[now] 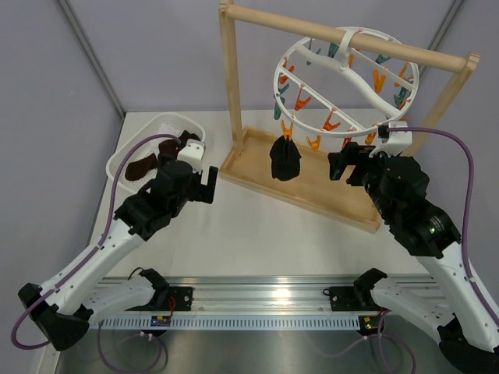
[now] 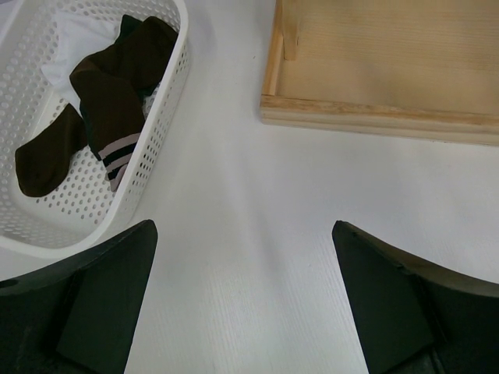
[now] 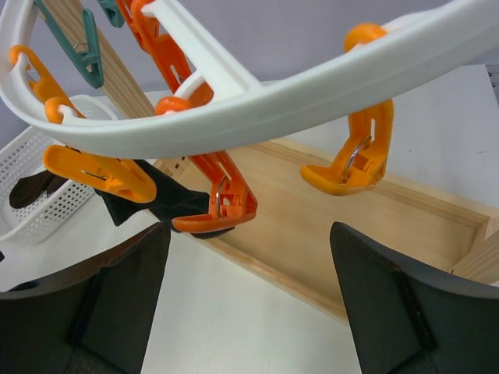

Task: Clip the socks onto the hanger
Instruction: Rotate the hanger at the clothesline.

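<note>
The hanger (image 1: 347,74), a round white ring with orange and teal clips, hangs from the wooden bar. One black sock (image 1: 284,160) dangles from an orange clip at its near left. More socks (image 2: 117,86), dark brown and one with stripes, lie in the basket. My left gripper (image 1: 204,183) is open over bare table, between the basket and the stand (image 2: 243,227). My right gripper (image 1: 348,162) is open just below the ring (image 3: 312,93), with nothing between its fingers (image 3: 249,227). An orange clip (image 3: 218,210) pinching the black sock (image 3: 148,199) hangs ahead of its left finger.
A white mesh basket (image 1: 125,156) sits at the far left, its wall (image 2: 160,140) near my left gripper. The wooden stand (image 1: 230,86) has a shallow tray base (image 2: 374,62) behind both grippers. An orange clip (image 3: 351,167) with nothing in it hangs above the right finger.
</note>
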Controlling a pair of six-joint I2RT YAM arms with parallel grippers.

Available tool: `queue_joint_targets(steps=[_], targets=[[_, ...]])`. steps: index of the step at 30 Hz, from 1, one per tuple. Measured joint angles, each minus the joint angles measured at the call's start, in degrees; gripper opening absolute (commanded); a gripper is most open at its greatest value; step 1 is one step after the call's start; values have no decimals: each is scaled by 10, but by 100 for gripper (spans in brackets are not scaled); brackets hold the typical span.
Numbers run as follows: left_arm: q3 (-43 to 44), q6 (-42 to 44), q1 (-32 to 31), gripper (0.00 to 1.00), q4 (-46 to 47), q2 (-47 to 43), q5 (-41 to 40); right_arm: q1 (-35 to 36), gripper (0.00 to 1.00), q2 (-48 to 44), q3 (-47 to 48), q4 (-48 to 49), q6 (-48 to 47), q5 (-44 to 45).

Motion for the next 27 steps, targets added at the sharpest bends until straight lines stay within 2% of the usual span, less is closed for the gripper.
queue_joint_targets(steps=[3, 7, 10, 27], targets=[[-1, 0, 0, 99, 0, 0, -1, 0, 84, 10, 10, 8, -3, 2], [-2, 1, 0, 99, 2, 0, -2, 0, 70, 30, 20, 27, -4, -1], [-2, 2, 0, 99, 2, 0, -4, 0, 66, 48, 21, 38, -2, -13], [-2, 2, 0, 99, 2, 0, -10, 0, 62, 113, 28, 76, 37, -144]])
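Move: The orange-red clip on the hanger's near rim lies about 4 cm ahead of the right hand, 3 cm to its left and 1 cm above it. A yellow-orange clip hangs some 7 cm to the left of that clip, another about 6 cm to its right. The clipped dark sock is about 16 cm left of the right hand, 5 cm farther out and 6 cm lower. From the left hand, the orange-red clip is roughly 35 cm right, 5 ahead and 13 above. Forward about 3 cm, rising a little and sinking again, the right hand reaches in under the near rim, then sweeps left some 7.5 cm along it, turning about 15 degrees counter-clockwise. Its fingers narrow from nearly wide open to roughly two thirds, bringing the orange-red clip between the tips, with the right finger coming against it and pushing it left. ##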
